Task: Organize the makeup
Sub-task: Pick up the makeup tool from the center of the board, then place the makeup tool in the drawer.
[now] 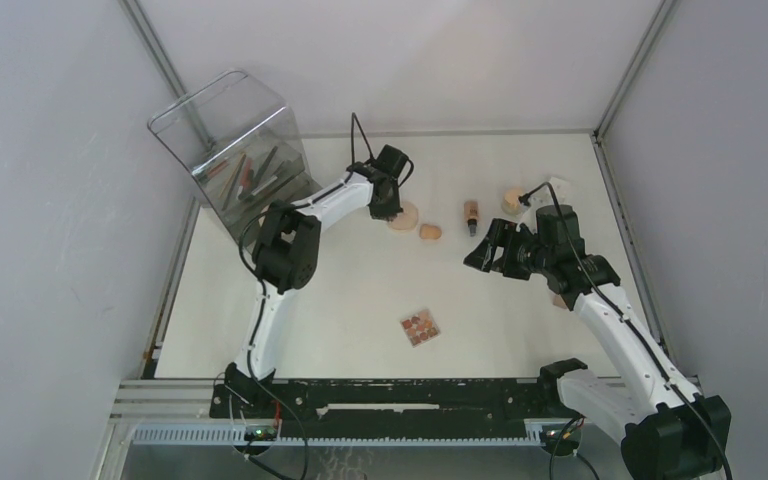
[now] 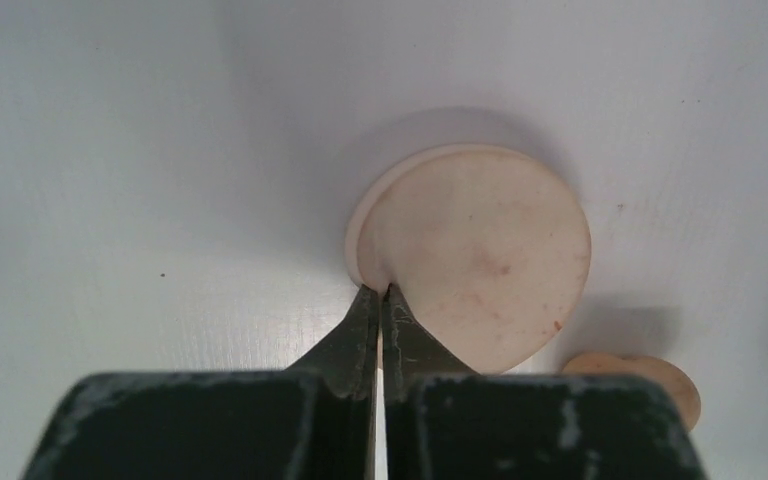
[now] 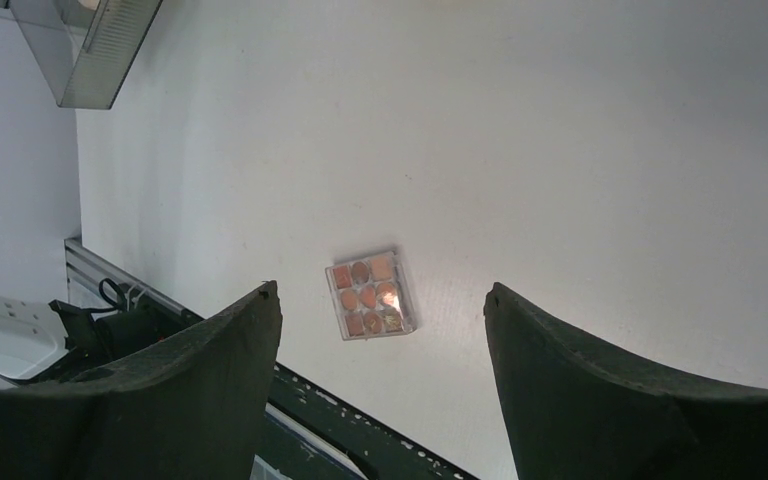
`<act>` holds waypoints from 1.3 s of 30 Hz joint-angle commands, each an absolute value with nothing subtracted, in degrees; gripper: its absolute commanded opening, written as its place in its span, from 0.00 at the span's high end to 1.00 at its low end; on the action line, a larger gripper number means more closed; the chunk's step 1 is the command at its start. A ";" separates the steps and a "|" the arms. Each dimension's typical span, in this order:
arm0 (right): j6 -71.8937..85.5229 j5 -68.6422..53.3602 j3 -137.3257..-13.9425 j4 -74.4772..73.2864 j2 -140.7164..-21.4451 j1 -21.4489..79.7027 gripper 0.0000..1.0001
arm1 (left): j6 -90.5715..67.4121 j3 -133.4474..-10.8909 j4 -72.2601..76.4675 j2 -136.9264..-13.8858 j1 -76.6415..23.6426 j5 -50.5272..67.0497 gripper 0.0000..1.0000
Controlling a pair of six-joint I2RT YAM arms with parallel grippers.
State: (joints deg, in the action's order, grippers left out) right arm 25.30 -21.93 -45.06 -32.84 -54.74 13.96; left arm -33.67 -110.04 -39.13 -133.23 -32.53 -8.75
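My left gripper (image 1: 386,207) (image 2: 382,290) is shut on the left edge of a round peach powder disc (image 2: 480,255) (image 1: 405,215) that lies at the table's back middle. To the right of the disc rests a beige sponge (image 1: 430,232) (image 2: 660,375). Farther right stand a tan bottle (image 1: 471,215) and a small jar (image 1: 513,200). A square palette (image 1: 420,327) (image 3: 371,296) lies on the table nearer the front. My right gripper (image 1: 482,255) (image 3: 382,288) hovers open above the table and holds nothing; in its wrist view the palette shows far below between its fingers.
The clear acrylic organizer (image 1: 240,160) (image 3: 90,50) stands at the back left with brushes and pencils inside. A small white item (image 1: 560,187) lies at the back right. The black rail (image 1: 410,395) runs along the near edge.
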 commanded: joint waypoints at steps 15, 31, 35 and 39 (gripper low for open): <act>26.63 -22.98 -44.57 -29.30 -54.92 13.62 0.19 | -32.06 -78.16 -31.98 -89.61 -24.16 -20.70 1.00; 26.01 -22.89 -44.31 -29.52 -55.14 13.54 0.19 | -42.44 -63.08 -31.36 -80.24 -11.58 -30.99 1.00; 26.22 -23.15 -44.30 -29.20 -55.53 13.62 0.19 | -42.10 -62.61 -29.05 -81.19 -9.76 -31.11 0.98; 26.28 -23.45 -44.35 -29.10 -55.57 13.71 0.19 | -41.33 -66.10 -30.85 -84.95 -8.71 -31.05 0.32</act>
State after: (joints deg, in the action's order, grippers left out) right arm 26.06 -22.81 -44.49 -31.57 -55.66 13.85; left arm -41.30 -63.83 -31.51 -82.87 -9.67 -29.71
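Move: The left fingers are already closed on the round puff's near-left edge; the open drawer it goes to lies about 24 cm left and 4 cm back, roughly level. A compact in the drawer sits some 19 cm left, 1 cm back; the small sponge is 8 cm right, 3 cm back. From the right hand the drawer is about 45 cm left, 18 cm ahead, 13 cm below. The left hand lifts the pinched puff, swings some 28 cm left, dips over the open drawer and opens. ##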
